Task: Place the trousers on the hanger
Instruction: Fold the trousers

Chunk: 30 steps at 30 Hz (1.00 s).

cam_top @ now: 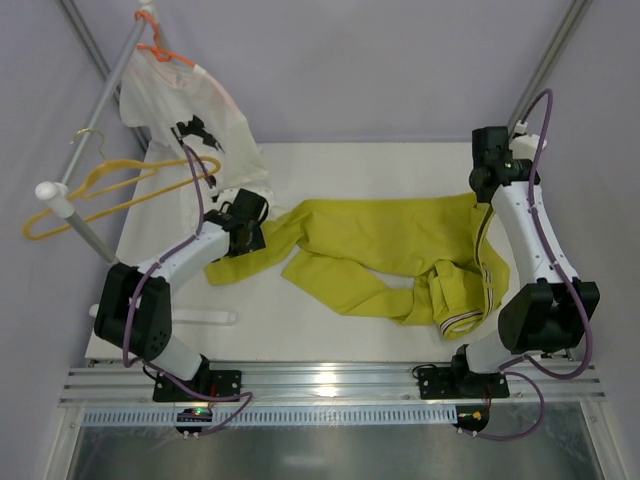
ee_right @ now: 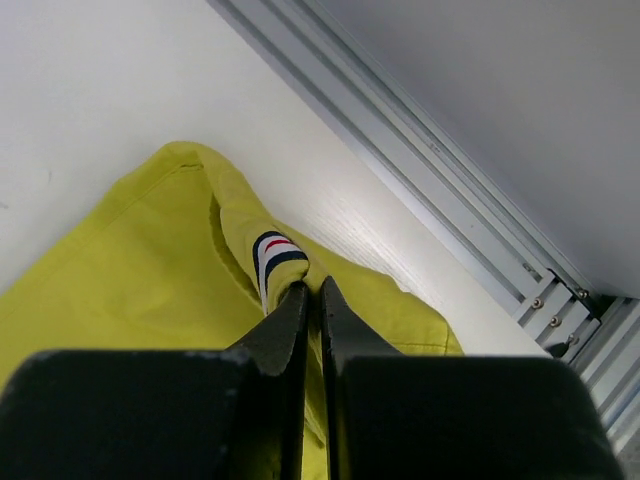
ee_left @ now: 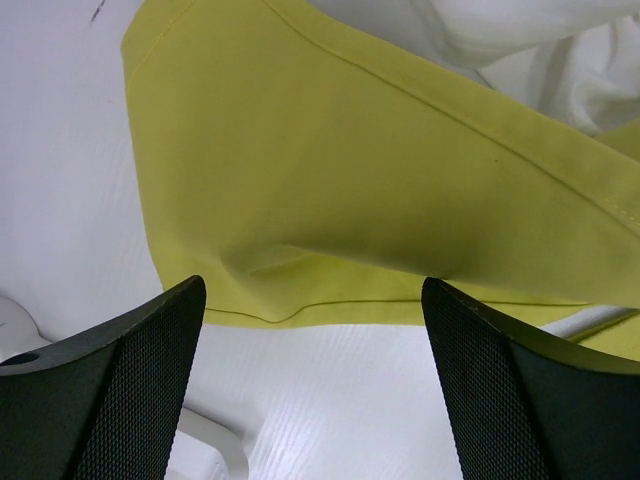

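The yellow-green trousers [cam_top: 380, 250] lie spread across the middle of the white table, with the striped waistband [cam_top: 462, 322] at the near right. My left gripper [cam_top: 243, 243] hovers over the left leg end [ee_left: 300, 190]; its jaws [ee_left: 312, 290] are wide open with nothing between them. My right gripper [cam_top: 484, 203] is shut on a fold of the trousers beside a white, dark and red striped band [ee_right: 270, 255], and the fingertips [ee_right: 300, 300] pinch the cloth. The yellow hanger [cam_top: 110, 185] hangs empty on the rack pole at the left.
A white T-shirt [cam_top: 195, 115] on an orange hanger [cam_top: 160, 50] hangs from the same slanted pole [cam_top: 90, 150], and its hem [ee_left: 520, 40] reaches the table by the left gripper. A white bar [cam_top: 195, 317] lies near the left arm. An aluminium rail [ee_right: 420, 160] borders the table's right edge.
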Each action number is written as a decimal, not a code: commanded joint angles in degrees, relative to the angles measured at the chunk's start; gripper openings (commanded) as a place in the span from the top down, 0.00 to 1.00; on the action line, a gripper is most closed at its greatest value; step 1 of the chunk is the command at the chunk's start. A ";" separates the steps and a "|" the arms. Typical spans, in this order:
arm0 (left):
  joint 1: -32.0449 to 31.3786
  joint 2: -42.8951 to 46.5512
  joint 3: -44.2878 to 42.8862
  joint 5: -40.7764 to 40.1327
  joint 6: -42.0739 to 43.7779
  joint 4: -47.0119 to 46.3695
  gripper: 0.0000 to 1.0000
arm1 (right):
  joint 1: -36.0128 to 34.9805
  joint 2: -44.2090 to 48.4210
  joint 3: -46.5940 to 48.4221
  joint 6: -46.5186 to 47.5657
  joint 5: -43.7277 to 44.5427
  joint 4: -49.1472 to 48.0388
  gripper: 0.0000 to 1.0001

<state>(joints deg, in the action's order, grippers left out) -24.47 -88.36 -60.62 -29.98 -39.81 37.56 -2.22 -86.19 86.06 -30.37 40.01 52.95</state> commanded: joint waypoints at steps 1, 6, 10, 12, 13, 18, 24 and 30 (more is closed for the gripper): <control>1.97 1.08 0.42 1.76 0.08 -1.52 0.11 | 4.50 0.15 0.25 0.04 3.59 -1.70 0.96; 2.23 -1.55 -0.90 3.61 -0.88 -1.70 0.10 | 5.82 -0.64 0.69 1.19 5.77 -1.54 0.96; 2.14 0.28 0.23 5.45 -0.80 -4.84 0.09 | 8.97 -0.73 -0.27 -0.65 8.15 1.28 0.96; 2.23 3.18 1.73 5.98 0.35 -6.00 0.09 | 10.30 0.14 -0.98 -2.40 9.64 2.15 0.96; 2.23 3.71 1.47 5.72 0.78 -5.75 0.09 | 10.74 0.67 -1.59 -2.85 10.17 1.98 0.96; 2.23 3.46 -1.86 5.80 3.94 -5.22 0.09 | 10.83 4.01 -2.83 -2.15 9.74 -1.26 0.96; 2.23 -0.05 -5.03 5.37 11.41 -4.77 0.09 | 10.74 4.37 -0.28 -0.04 4.65 -2.41 0.96; 2.23 -9.28 -7.66 13.87 14.06 -7.33 0.17 | 10.83 4.81 -2.21 1.71 1.48 -4.43 0.96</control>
<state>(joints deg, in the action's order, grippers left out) -22.26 -93.67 -65.84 -21.96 -28.99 32.16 8.47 -83.59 83.26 -29.80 41.93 52.07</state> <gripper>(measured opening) 0.862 0.060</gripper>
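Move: Just ahead of the left hand's open fingers, about 4 cm out, 1 cm right and 3 cm below, lies the trousers' left end. From that hand the white shirt's hem is roughly 10 cm ahead and 4 left, 2 cm lower, and the rack foot's tip some 15 cm back and 4 left, 4 cm lower. From the right hand, that left end lies about 57 cm left, 2 ahead and 18 below; the striped fold is 20 cm back, 8 left and 20 below. Drawing the raised, still pinched side of the trousers about 8 cm to the right and 4 cm back, the right hand swings some 15 degrees clockwise, then eases back a centimetre. The open left hand dips slightly, lifts about 3 cm while reaching nearly 4 cm forward and a little right over the trousers' left end, and drops steeply onto it, turning slightly clockwise. ##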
